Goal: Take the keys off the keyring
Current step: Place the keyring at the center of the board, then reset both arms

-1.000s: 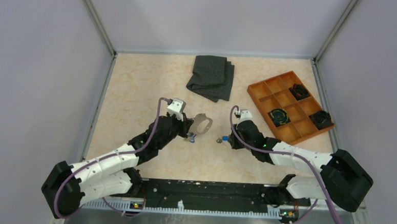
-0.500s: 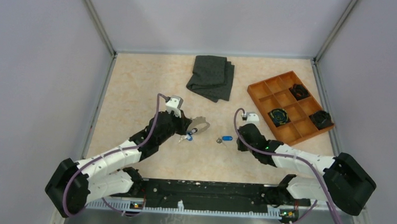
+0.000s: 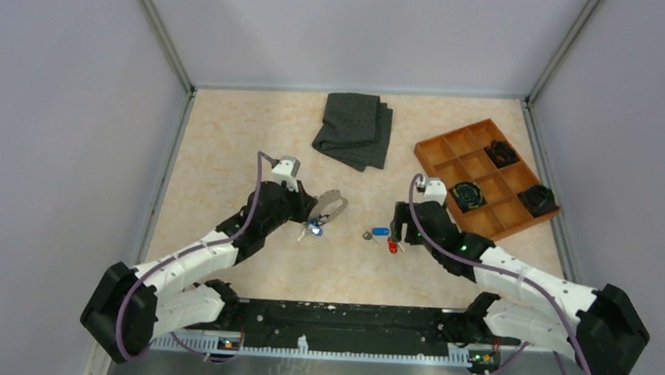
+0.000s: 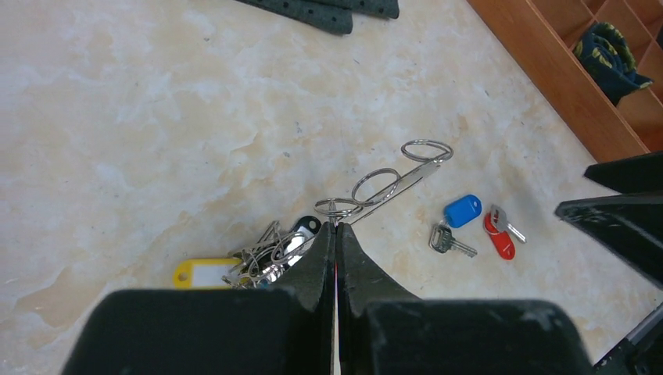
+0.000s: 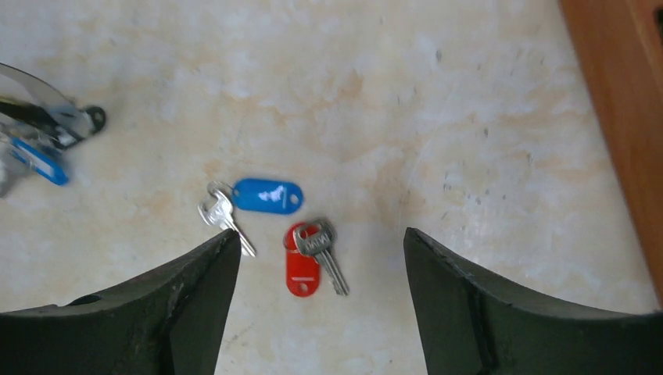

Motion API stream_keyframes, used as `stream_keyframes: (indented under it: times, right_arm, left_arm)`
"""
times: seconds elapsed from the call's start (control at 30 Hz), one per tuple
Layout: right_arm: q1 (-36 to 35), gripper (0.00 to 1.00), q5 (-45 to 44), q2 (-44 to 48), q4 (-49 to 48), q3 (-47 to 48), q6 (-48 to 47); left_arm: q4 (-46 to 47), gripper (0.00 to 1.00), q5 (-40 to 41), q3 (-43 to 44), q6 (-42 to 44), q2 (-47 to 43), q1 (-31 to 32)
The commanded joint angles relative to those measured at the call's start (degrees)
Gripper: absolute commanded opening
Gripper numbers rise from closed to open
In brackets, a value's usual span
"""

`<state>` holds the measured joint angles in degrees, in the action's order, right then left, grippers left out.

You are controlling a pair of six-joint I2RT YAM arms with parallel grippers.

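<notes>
My left gripper [image 3: 312,218] [image 4: 335,226] is shut on the keyring [image 3: 333,206], pinching it at a small wire ring [image 4: 338,208]. The loop stretches away past two more rings [image 4: 426,148]. A bunch of keys [image 4: 266,251] with yellow and black tags hangs beside the left fingers. Two keys lie loose on the table: one with a blue tag [image 5: 266,195] [image 3: 381,232] and one with a red tag [image 5: 302,269] [image 3: 393,247]. My right gripper [image 5: 320,234] [image 3: 400,233] is open just above the red-tagged key, touching neither.
An orange compartment tray [image 3: 437,170] [image 5: 618,101] holding dark clumps stands to the right, close to the right arm. A folded dark grey cloth [image 3: 354,128] lies at the back centre. Metal-framed walls enclose the table.
My right gripper has opened and dropped the red-tagged key beside the blue-tagged one, pulling back to the right. My left gripper has shifted slightly left with the keyring.
</notes>
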<state>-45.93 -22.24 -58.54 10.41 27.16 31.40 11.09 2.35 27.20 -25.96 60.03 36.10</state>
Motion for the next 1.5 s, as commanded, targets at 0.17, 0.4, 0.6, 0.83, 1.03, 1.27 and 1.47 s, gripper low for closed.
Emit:
stream_keyframes:
  times: [0.17,0.4,0.6,0.83,1.03,1.27,1.47]
  right_arm:
    - [0.6,0.99,-3.1,9.2,2.7,13.9,-7.7]
    - [0.6,0.99,-2.5,12.0,2.3,18.7,-11.5]
    - [0.6,0.99,-4.3,13.1,0.7,20.8,-14.5]
    - [0.6,0.99,-5.8,13.6,-1.3,22.4,-16.9]
    - [0.6,0.99,-4.3,14.4,-2.3,22.4,-17.3]
    - [0.6,0.99,-4.1,14.0,-2.1,22.1,-17.2]
    - [0.6,0.99,-3.8,13.5,-2.2,22.1,-17.2]
  left_arm:
    - [0.4,0.39,-2.0,3.5,-3.8,3.3,-3.5]
    - [-2.3,0.95,-2.0,7.6,-1.5,1.5,-4.1]
    - [-7.3,0.99,-4.9,12.0,2.9,-2.8,-4.2]
    - [-17.7,0.99,-5.7,18.9,5.4,-5.6,-4.2]
    - [-20.6,0.99,-6.7,20.6,7.1,-7.6,-4.2]
    - [-20.7,0.99,-6.7,20.6,9.0,-8.6,-4.1]
    - [-20.6,0.99,-6.4,19.8,9.4,-9.2,-4.2]
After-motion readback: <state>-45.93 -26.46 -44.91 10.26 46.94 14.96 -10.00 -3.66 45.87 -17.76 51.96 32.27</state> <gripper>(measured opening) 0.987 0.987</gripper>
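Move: The keyring, still pinched in the left hand with its keys hanging towards the board, is bound for a spot about 9 cm below that hand, 4 cm ahead and 2 cm to its right. The blue-tagged key lies some 16 cm to that hand's right and 2 cm back, the red-tagged key 21 cm right and 5 cm back. From the right hand the spot is roughly 9 cm ahead, 19 cm left and 5 cm down. The keyring is eased forward some 1.5 cm and slightly down in the left hand, which opens wide, lets it go, then lifts about 12 cm clear, drifting back a little. Meanwhile the right hand climbs briskly some 22 cm, away from the red-tagged key, also going slightly forward, opening fully and tipping up about 30 degrees, then stays there. ##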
